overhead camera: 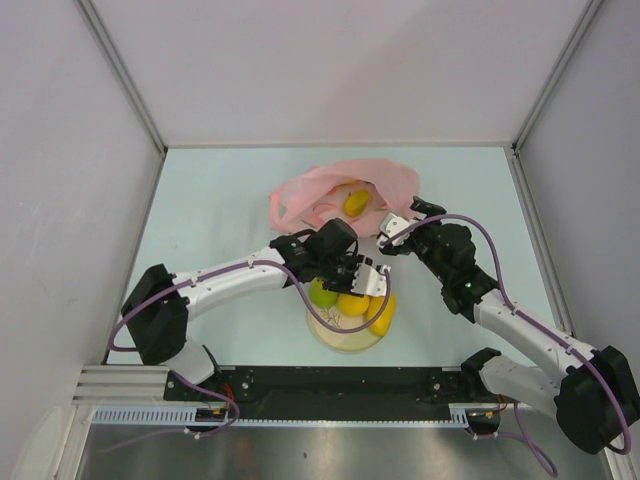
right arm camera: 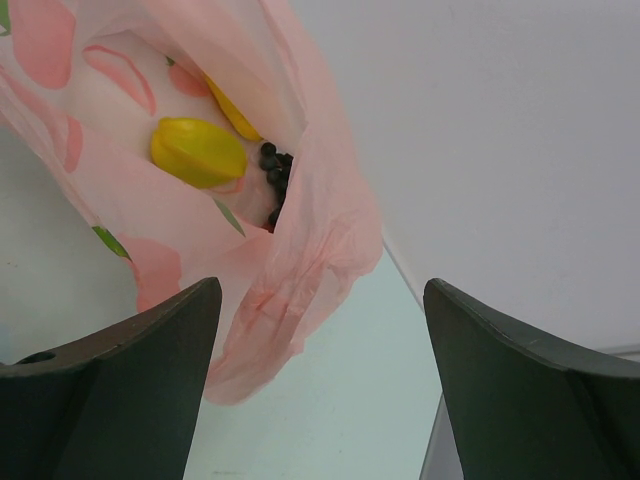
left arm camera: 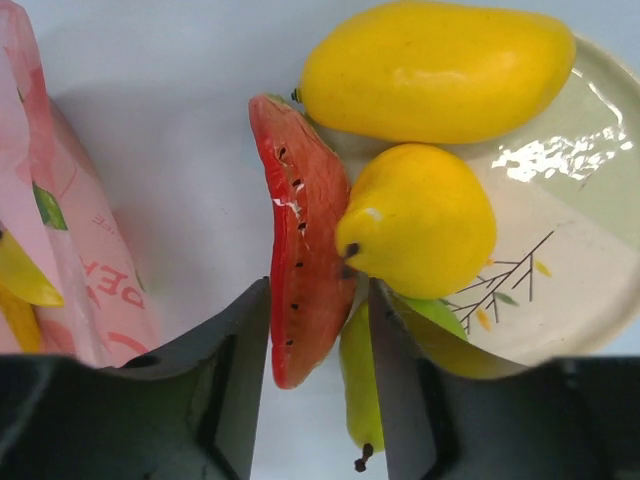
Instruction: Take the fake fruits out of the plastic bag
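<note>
My left gripper (left arm camera: 318, 290) hangs over the far edge of the cream plate (left arm camera: 580, 250), its jaws apart around a red watermelon slice (left arm camera: 305, 230) standing on edge, with a gap showing at the fingers. On the plate lie a yellow mango (left arm camera: 435, 70), a yellow lemon-like fruit (left arm camera: 420, 220) and a green pear (left arm camera: 362, 390). The pink plastic bag (overhead camera: 300, 195) lies behind the plate, with a yellow fruit (right arm camera: 198, 152), another yellow piece (right arm camera: 235, 112) and dark grapes (right arm camera: 275, 175) inside. My right gripper (right arm camera: 322, 290) stands wide open at the bag's right edge, holding nothing.
The plate (overhead camera: 340, 343) sits near the table's front edge between the two arms. Grey walls close in the table on the left, back and right. In the top view the left gripper (overhead camera: 368, 278) and right gripper (overhead camera: 395, 228) are close together.
</note>
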{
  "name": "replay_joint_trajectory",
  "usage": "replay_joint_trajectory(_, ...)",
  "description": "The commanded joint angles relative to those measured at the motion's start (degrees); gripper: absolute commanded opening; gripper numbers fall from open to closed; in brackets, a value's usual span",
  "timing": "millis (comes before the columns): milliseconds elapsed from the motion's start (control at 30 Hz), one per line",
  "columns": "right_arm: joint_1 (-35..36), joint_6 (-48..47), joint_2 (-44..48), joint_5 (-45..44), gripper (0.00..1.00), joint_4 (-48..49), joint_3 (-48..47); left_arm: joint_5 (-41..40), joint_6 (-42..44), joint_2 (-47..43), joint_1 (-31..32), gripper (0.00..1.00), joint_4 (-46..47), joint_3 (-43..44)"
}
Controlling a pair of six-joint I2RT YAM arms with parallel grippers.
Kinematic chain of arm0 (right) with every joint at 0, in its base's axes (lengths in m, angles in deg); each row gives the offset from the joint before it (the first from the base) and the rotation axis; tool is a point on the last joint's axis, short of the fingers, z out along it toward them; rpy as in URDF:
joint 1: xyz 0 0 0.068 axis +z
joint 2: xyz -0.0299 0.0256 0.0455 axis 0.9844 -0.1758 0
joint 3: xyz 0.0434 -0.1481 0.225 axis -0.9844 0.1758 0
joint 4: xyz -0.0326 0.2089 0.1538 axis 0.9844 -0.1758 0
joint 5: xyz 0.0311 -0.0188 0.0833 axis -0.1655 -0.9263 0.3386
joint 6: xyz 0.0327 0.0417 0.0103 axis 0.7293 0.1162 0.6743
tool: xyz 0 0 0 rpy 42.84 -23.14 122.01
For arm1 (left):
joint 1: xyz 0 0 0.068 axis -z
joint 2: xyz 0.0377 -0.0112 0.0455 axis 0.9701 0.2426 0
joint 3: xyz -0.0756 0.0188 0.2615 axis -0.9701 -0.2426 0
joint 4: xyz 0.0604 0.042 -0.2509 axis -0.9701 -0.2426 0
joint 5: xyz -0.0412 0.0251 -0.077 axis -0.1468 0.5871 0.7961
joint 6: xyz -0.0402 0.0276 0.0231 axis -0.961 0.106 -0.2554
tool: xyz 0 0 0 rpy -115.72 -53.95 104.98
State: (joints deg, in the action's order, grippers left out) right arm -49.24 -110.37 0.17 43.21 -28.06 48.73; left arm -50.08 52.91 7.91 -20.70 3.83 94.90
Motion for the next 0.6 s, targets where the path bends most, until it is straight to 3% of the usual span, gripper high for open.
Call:
replay_joint_trajectory(0, 0.0, 0.4, 0.1, 2.1, 0.87, 1.2, 0.1, -1.7, -0.3, -2.1, 0.4, 0.54, -0.6, 0.0)
replay_joint_trajectory(200, -0.5, -3.0, 0.2, 1.3, 0.89, 1.9, -0.1, -2.7, -2.3, -7.4, 0.4, 0.64, -0.6, 2.3)
replay_joint_trajectory(333, -1.6, -1.5, 1.1, 2.5, 0.90, -1.5, -3.2, -3.4, -6.7, -11.9, -0.8, 0.77, -4.6, 7.0)
replay_joint_trajectory(433, -1.5, 2.5, 1.5, 3.6, 0.90, -4.2, -6.7, -6.1, -13.1, -16.7, -5.2, 0.84, -3.4, 8.4)
replay_joint_trajectory(500, -1.5, 7.3, 1.6, 5.7, 0.90, -5.7, -8.7, -9.5, -19.0, -19.4, -11.4, 0.87, -0.7, 8.7)
replay_joint_trajectory(567, -0.7, 10.8, 0.3, 7.0, 0.89, -6.8, -12.8, -11.6, -28.2, -19.9, -18.7, 0.85, -1.2, 9.9)
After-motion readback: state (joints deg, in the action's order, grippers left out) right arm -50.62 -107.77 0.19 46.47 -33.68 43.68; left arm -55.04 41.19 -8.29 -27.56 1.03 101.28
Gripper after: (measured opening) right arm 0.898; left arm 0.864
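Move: The pink plastic bag's middle lies about 22 cm ahead of the left hand and some 6 cm lower, neither left nor right. The lemon just let go sits about 4 cm back, 3 cm right and 4 cm below; the watermelon slice is 2 cm ahead, 3 cm right, the green pear 3 cm back, 3 cm left, both some 6 cm down. From the right hand the bag is roughly 11 cm ahead, 10 cm left, 17 cm below. Clear of the already released lemon, the left hand hovers briefly while its fingers go on spreading from under half open to nearly wide, then climbs ever faster, about 14 cm up, curving left and a little forward off the plate. The wrist swings some 25 degrees, the fingers turning from right-and-down to flatter and more forward. The open right hand lifts barely 2 cm at the end. ##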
